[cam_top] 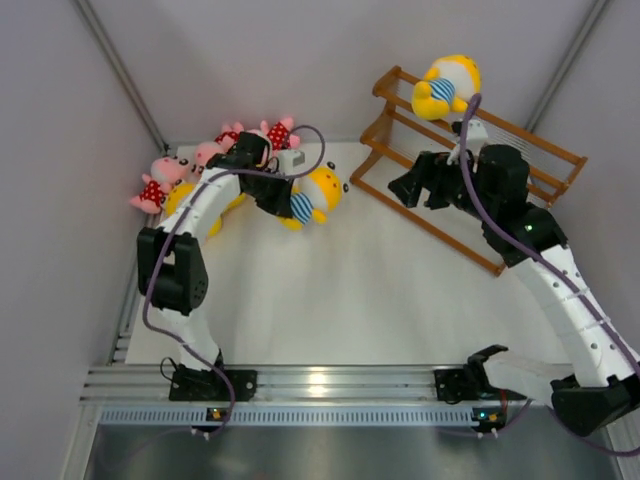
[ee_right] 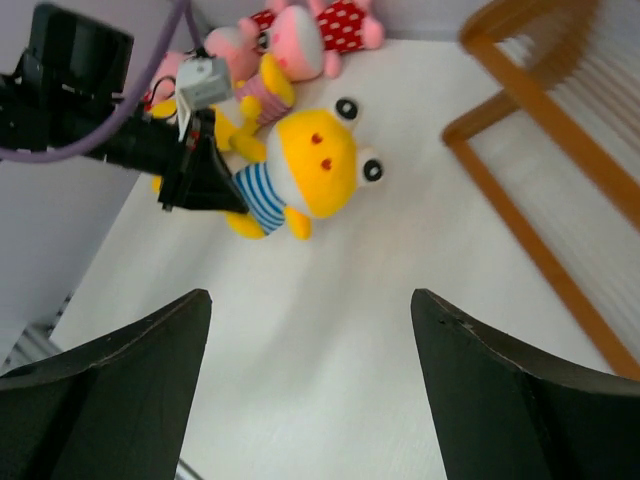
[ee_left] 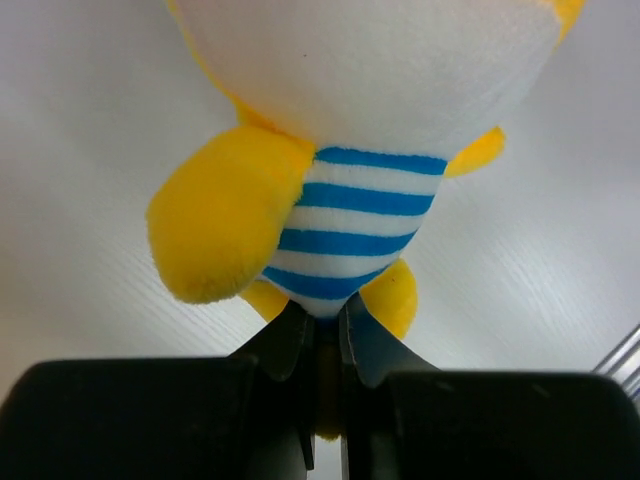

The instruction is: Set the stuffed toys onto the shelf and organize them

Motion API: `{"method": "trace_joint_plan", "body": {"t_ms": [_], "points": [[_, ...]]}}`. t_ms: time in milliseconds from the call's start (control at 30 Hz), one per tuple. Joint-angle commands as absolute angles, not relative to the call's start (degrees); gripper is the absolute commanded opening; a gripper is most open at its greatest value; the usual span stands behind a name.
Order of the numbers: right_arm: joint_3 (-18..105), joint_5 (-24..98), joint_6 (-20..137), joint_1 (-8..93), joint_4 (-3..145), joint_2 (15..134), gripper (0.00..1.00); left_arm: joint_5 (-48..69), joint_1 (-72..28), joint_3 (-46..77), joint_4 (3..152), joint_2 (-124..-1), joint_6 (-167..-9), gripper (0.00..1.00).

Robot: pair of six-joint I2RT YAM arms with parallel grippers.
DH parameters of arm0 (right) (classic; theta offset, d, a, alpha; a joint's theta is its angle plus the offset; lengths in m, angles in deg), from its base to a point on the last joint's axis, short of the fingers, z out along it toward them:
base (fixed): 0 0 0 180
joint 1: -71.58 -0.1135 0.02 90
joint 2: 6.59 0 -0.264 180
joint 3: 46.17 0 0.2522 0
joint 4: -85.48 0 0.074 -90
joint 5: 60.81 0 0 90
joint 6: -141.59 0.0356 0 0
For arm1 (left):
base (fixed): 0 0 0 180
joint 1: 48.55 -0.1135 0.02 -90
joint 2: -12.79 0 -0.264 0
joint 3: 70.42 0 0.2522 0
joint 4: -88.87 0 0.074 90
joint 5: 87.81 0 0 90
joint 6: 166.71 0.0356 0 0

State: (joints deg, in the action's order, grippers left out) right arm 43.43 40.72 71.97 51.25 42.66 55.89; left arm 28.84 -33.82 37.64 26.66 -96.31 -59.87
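Note:
My left gripper (cam_top: pixel 283 199) is shut on the bottom of a yellow stuffed toy in a blue-and-white striped shirt (cam_top: pixel 316 192), above the white table at the back left. In the left wrist view the jaws of that gripper (ee_left: pixel 325 330) pinch the toy (ee_left: pixel 350 210) at its lower body. Another yellow stuffed toy (cam_top: pixel 447 85) sits on the top tier of the brown wooden shelf (cam_top: pixel 450 240). My right gripper (cam_top: pixel 405 187) hangs open and holds nothing, in front of the shelf. The right wrist view looks past that open gripper (ee_right: pixel 310 296) at the held toy (ee_right: pixel 315 165).
Pink stuffed toys in red dotted outfits (cam_top: pixel 160 182) (cam_top: pixel 277 130) lie in the far left corner, with another yellow toy (cam_top: pixel 180 200) partly under my left arm. In the right wrist view they (ee_right: pixel 300 45) lie behind the left gripper (ee_right: pixel 215 185); the shelf (ee_right: pixel 525 95) is at right.

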Motion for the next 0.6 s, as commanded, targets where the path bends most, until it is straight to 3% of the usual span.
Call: {"method": "trace_joint_plan", "body": {"t_ms": [0, 133, 300, 567], "points": [[43.45, 39.65, 72.68, 43.39, 49.18, 57.31, 0.81, 36.54, -36.32, 35.11, 27.12, -82.86, -63.44, 0.0], [40.98, 38.69, 75.58, 32.77, 58.32, 59.15, 0.82, 41.38, -37.03, 32.03, 27.21, -71.62, -64.32, 0.0], [40.02, 38.5, 75.67, 24.14, 66.17, 64.07, 0.84, 48.57, -37.12, 33.43, 25.19, -68.42, -68.0, 0.0], [36.51, 37.01, 80.68, 22.72, 80.48, 68.99, 0.84, 56.75, -37.12, 33.96, 25.19, -67.19, -71.52, 0.0]]}}
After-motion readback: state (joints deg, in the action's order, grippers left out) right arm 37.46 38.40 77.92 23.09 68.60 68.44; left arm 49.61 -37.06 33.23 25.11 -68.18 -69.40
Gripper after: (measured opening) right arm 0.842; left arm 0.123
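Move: The left gripper already holds the yellow blue-striped toy, its middle about 5 cm right of and 3 cm ahead of the hand; the open right gripper waits some 28 cm right, 9 cm back and 23 cm higher. Pink-striped toys lie about 18 cm left and 2 cm ahead of the left hand. From the right hand, the held toy is roughly 12 cm ahead, 22 cm left and 20 cm below; the shelf's left end is about 20 cm ahead, 6 cm left, 22 cm lower. Lift the left gripper about 18 cm while drawing it back some 10 cm, keeping the toy pinched by its lower body and swinging the fingers from steeply down towards your right, about 25 degrees. At the same time sweep the open right gripper some 19 cm left and slightly back, turning it about 25 degrees counter-clockwise, until it comes close to the toy. ##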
